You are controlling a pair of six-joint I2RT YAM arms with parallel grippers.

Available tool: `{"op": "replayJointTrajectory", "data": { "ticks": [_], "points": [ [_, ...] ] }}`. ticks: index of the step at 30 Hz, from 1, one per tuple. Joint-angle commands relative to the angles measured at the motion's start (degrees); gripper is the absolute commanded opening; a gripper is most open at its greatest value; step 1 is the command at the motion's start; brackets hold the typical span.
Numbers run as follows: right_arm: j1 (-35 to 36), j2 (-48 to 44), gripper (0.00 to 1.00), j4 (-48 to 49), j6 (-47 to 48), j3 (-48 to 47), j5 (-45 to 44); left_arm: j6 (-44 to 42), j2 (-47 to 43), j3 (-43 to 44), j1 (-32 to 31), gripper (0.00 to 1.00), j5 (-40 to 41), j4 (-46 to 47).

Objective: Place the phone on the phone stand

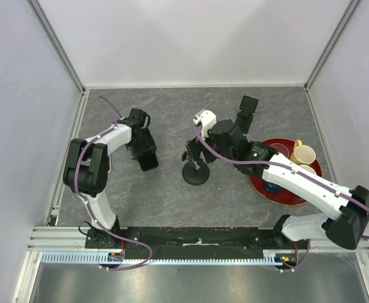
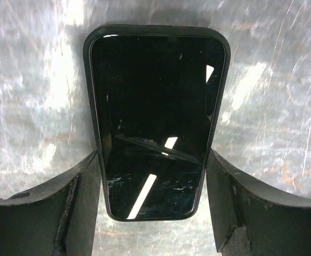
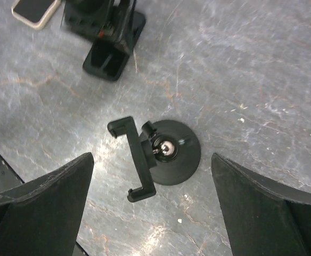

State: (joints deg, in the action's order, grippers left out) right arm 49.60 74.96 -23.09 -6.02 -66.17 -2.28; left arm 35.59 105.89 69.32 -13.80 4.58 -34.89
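Observation:
The black phone [image 2: 153, 112] has its lower part between the fingers of my left gripper [image 2: 153, 157], which touch both long edges, so the gripper is shut on it. From above, the phone [image 1: 148, 159] is at the left gripper [image 1: 141, 150], left of centre on the table. The phone stand [image 3: 174, 152], a round black base with a ball joint and a C-shaped clamp [image 3: 137, 160] tipped to its left, stands on the table. My right gripper [image 3: 151, 160] hovers over it, open wide and empty. Seen from above, the stand [image 1: 196, 175] is just below the right gripper [image 1: 197, 153].
A red plate [image 1: 279, 146] at the right carries a yellow cup [image 1: 303, 153] and other dishes. A black object [image 1: 248, 106] stands at the back behind the right arm. A beige flat item [image 3: 35, 10] lies near the left gripper. Walls close the table on three sides.

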Motion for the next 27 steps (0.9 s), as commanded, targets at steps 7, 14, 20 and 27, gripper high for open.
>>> {"op": "replayJointTrajectory", "data": {
  "ticks": [7, 14, 20, 27],
  "points": [
    [3.9, 0.8, 0.98, 1.4, -8.0, -9.9, -11.7, 9.7, -13.9, -8.9, 2.9, 0.02, -15.7, 8.1],
    [5.4, 4.2, 0.98, 6.1, -11.6, -10.6, -12.4, 16.3, -22.7, -13.3, 6.1, 0.02, -21.7, 13.8],
    [10.2, 7.3, 0.98, 11.1, -17.0, -11.0, -20.4, 22.1, -29.1, -12.9, 9.5, 0.02, -29.3, 16.4],
    [12.7, 8.7, 0.96, 19.2, -20.8, -8.5, -22.9, 31.5, -37.7, -14.0, 11.1, 0.02, -34.6, 22.1]
  ]
}}
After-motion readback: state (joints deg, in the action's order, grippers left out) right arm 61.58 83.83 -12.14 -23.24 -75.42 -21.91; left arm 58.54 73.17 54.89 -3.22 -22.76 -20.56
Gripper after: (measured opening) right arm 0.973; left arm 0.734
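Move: The left fingers already hold the phone low at the table by its long edges, its middle about 2 cm ahead of the hand point; the phone stand is some 21 cm right and 6 cm back, and a white-edged phone lies 18 cm left and 2 cm ahead. From the open right hand, the held phone is about 24 cm left, 12 cm ahead and 19 cm lower, the phone stand 4 cm ahead, 3 cm left and 14 cm lower. Keeping its pinch on the phone's long edges, the left hand eases back a little, then lifts it about 17 cm, swinging its fingers some 45 degrees round to point rightward and less steeply down. The empty right hand, fingers staying wide open, rises off above the phone stand, then goes left about 8 cm towards the phone, rolling its left side up a little and turning slightly clockwise. ##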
